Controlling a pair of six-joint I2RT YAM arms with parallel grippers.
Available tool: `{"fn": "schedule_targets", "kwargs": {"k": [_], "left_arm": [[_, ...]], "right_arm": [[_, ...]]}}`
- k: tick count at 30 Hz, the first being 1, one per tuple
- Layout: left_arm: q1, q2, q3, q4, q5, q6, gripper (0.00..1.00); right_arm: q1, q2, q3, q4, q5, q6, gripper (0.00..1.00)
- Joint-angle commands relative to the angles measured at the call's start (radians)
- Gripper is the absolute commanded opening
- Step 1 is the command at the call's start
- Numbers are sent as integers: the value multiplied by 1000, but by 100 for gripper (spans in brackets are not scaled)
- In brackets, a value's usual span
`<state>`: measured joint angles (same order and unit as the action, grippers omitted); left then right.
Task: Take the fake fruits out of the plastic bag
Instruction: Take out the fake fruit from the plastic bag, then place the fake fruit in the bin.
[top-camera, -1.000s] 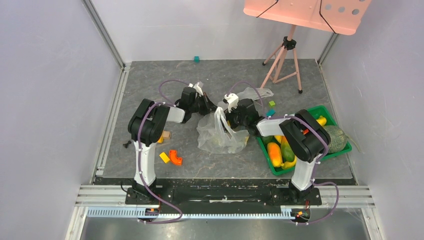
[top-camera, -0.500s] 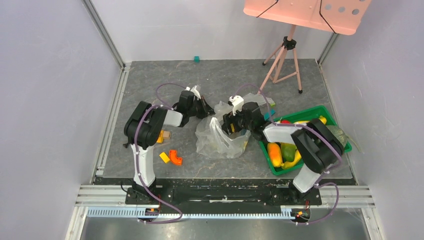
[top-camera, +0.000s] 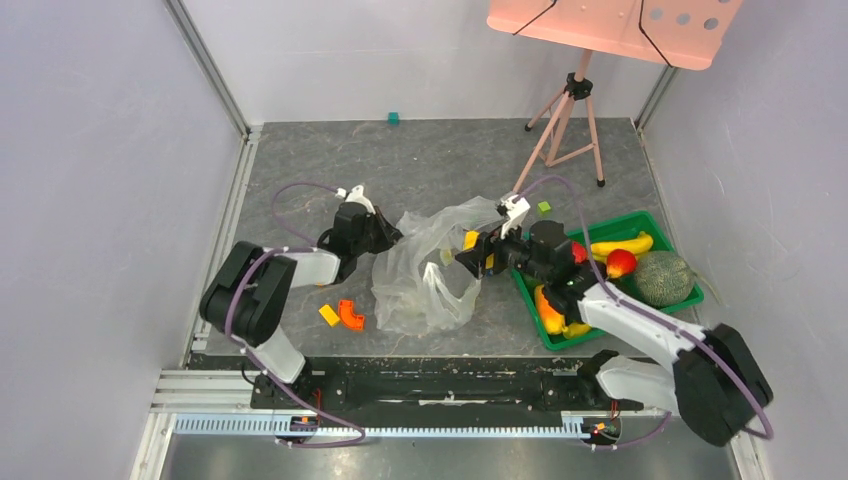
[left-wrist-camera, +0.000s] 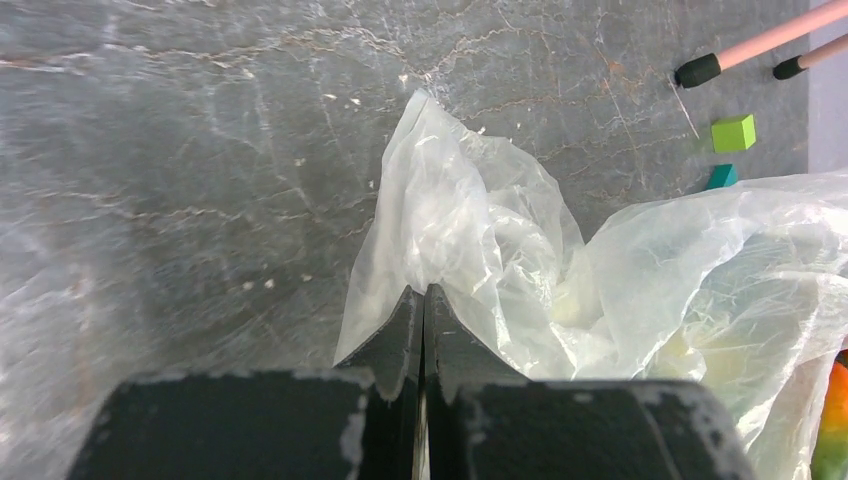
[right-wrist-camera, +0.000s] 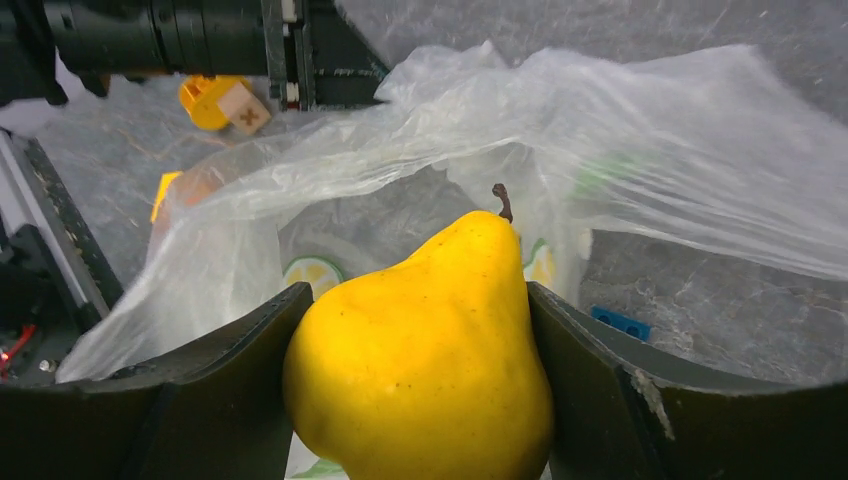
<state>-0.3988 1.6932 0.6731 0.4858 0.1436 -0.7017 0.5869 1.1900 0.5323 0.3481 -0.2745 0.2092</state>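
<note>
The plastic bag (top-camera: 420, 275) lies crumpled mid-table, clear with fruit-slice prints. My left gripper (top-camera: 385, 232) is shut on its left edge; in the left wrist view the closed fingertips (left-wrist-camera: 422, 292) pinch a fold of the plastic bag (left-wrist-camera: 480, 225). My right gripper (top-camera: 472, 252) hovers at the bag's right side, shut on a yellow pear (top-camera: 469, 241). In the right wrist view the pear (right-wrist-camera: 430, 350) fills the gap between both fingers of the gripper (right-wrist-camera: 418, 292), with the bag (right-wrist-camera: 600, 140) open behind it. More fake fruits, among them a banana (top-camera: 620, 243) and a red one (top-camera: 621, 263), lie in the tray.
A green tray (top-camera: 690, 298) at the right also holds a netted melon (top-camera: 665, 278). Orange (top-camera: 350, 315) and yellow (top-camera: 328, 315) blocks lie front left of the bag. A green cube (top-camera: 543, 207), a teal cube (top-camera: 394, 118) and a pink tripod (top-camera: 565, 110) stand behind.
My right gripper closed on the pear and lifted it to the bag's mouth. The left arm swung left, still pinching the bag and stretching it out flatter.
</note>
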Motion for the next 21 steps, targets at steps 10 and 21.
{"fn": "schedule_targets", "kwargs": {"k": [10, 21], "left_arm": [[4, -184, -72, -51, -124, 132, 2], [4, -143, -55, -46, -99, 107, 2]], "right_arm": [[-237, -370, 19, -491, 440, 97, 59], [-470, -271, -11, -583, 646, 55, 60]]}}
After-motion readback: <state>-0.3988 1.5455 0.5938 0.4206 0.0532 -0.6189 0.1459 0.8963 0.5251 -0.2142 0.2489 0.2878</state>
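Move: The green tray's middle lies about 25 cm to the right of the right hand, roughly level with it fore and aft and 12 cm below. In the tray, the red bumpy fruit is some 20 cm right and 4 cm ahead of that hand, the bananas 29 right and 5 ahead, the melon 36 right and 2 back. From the left hand the tray is about 41 cm right and 10 back; the bag's middle is 5 right and 8 back. Still gripping the yellow pear between its fingers, the right hand swings some 24 cm to the right, away from the bag and out over the green tray, rising about 4 cm and then sinking about 7, while the wrist turns some 55 degrees clockwise to point forward. The left hand keeps its shut fingers on the bag's corner and eases about 3 cm left, slightly back and up, then stays. ##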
